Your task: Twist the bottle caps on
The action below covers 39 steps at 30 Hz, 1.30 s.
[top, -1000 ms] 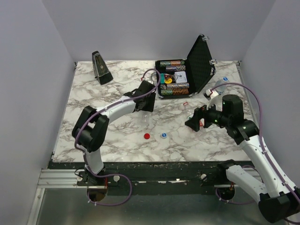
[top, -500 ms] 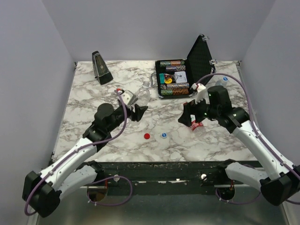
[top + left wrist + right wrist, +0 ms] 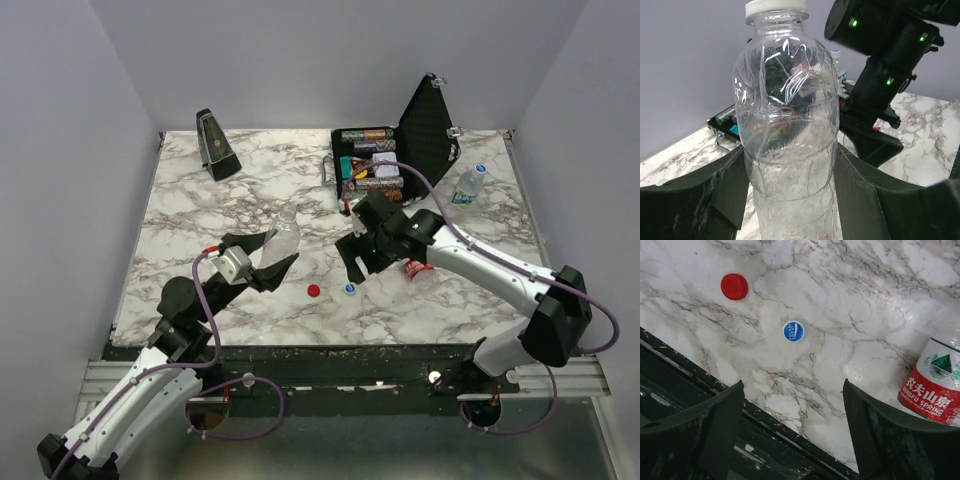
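My left gripper [image 3: 272, 258] [image 3: 790, 167] is shut on the lower body of a clear plastic bottle [image 3: 284, 232] [image 3: 789, 110], which stands upright with a white ring at its neck [image 3: 776, 7]. My right gripper [image 3: 353, 265] [image 3: 792, 386] hangs open over the table top with nothing between its fingers. Just beyond its fingertips lies a blue bottle cap with a white rim [image 3: 349, 289] [image 3: 794, 331]. A red bottle cap [image 3: 313, 290] [image 3: 734, 286] lies to that cap's left. A red-labelled bottle [image 3: 418, 270] [image 3: 936, 385] lies on its side to the right of the gripper.
An open black case [image 3: 420, 130] of poker chips stands at the back, with a black metronome [image 3: 216, 145] at the back left. A small bottle with a blue cap [image 3: 467, 184] stands at the back right. The table's dark front rail [image 3: 700, 390] runs nearer to me than my right gripper.
The left arm has drawn the bottle back toward the near left, upright in its grip. The right arm has swung left to above the loose caps, its jaws a little narrower.
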Tool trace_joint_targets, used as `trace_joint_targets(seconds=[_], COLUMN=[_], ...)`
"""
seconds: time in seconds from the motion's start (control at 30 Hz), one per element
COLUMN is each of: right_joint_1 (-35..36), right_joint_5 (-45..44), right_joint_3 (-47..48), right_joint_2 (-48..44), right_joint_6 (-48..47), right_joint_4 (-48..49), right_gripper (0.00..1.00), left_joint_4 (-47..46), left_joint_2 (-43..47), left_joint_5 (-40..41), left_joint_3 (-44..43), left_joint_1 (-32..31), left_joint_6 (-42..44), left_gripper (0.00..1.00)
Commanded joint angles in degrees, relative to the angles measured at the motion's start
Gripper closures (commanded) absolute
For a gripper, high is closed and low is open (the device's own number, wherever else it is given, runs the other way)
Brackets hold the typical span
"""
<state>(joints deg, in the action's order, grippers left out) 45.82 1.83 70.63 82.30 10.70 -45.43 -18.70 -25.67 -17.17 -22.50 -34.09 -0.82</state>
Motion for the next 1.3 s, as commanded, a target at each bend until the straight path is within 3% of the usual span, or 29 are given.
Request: trace_joint_targets(seconds=[0.0, 0.37, 0.83, 1.13, 1.27], right_joint_1=[2.86, 6.73, 7.00, 6.83, 7.00], right_joint_5=[-6.22, -7.98, -7.98, -9.74, -9.74], right_joint_3=[2.23, 2.76, 5.83, 6.10, 5.92], right_joint_2=[5.22, 16.30, 24.39, 26.77, 27.30], right_joint_6=[4.15, 8.99, 8.28, 8.64, 8.55], right_joint_4=[-4.41, 0.16, 2.89, 1.92, 2.19], right_gripper=[0.16, 0.28, 0.43, 0.43, 0.44], left_joint_4=[0.94, -4.24, -3.45, -5.29, -11.35], left_joint_2=[3.52, 6.24, 7.13, 5.81, 5.54], left_joint_5=[0.99, -0.67, 1.17, 4.07, 3.46], left_joint_3=[1.05, 3.34, 3.25, 3.87, 7.02], left_joint_1=[0.34, 0.34, 0.34, 0.34, 0.34], left_joint_6=[2.32, -1.46, -1.11, -2.78, -2.25], left_gripper=[0.64, 0.67, 0.66, 0.65, 0.63])
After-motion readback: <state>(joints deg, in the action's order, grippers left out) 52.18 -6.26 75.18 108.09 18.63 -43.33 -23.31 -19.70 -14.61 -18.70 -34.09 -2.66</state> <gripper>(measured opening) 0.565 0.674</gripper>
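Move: The blue-and-white cap lies about 14 cm below the right gripper, some 3 cm to its left and about 1 cm ahead. The red cap is roughly 10 cm left of the blue-and-white one, level with it. The red-label bottle lies about 14 cm to the right gripper's right and 11 cm ahead. From the left gripper, the blue-and-white cap is some 18 cm to the right, 6 cm ahead and 28 cm below. Lower the right gripper about 12 cm onto the blue-and-white cap, easing back a little at first, then coming forward again and some 3 cm left. Swing its fingers roughly 20 degrees nearer to straight down and narrow them to about two thirds of their starting gap, so they straddle the cap without closing on it. Keep the clear bottle gripped upright in the left, nearly still. ##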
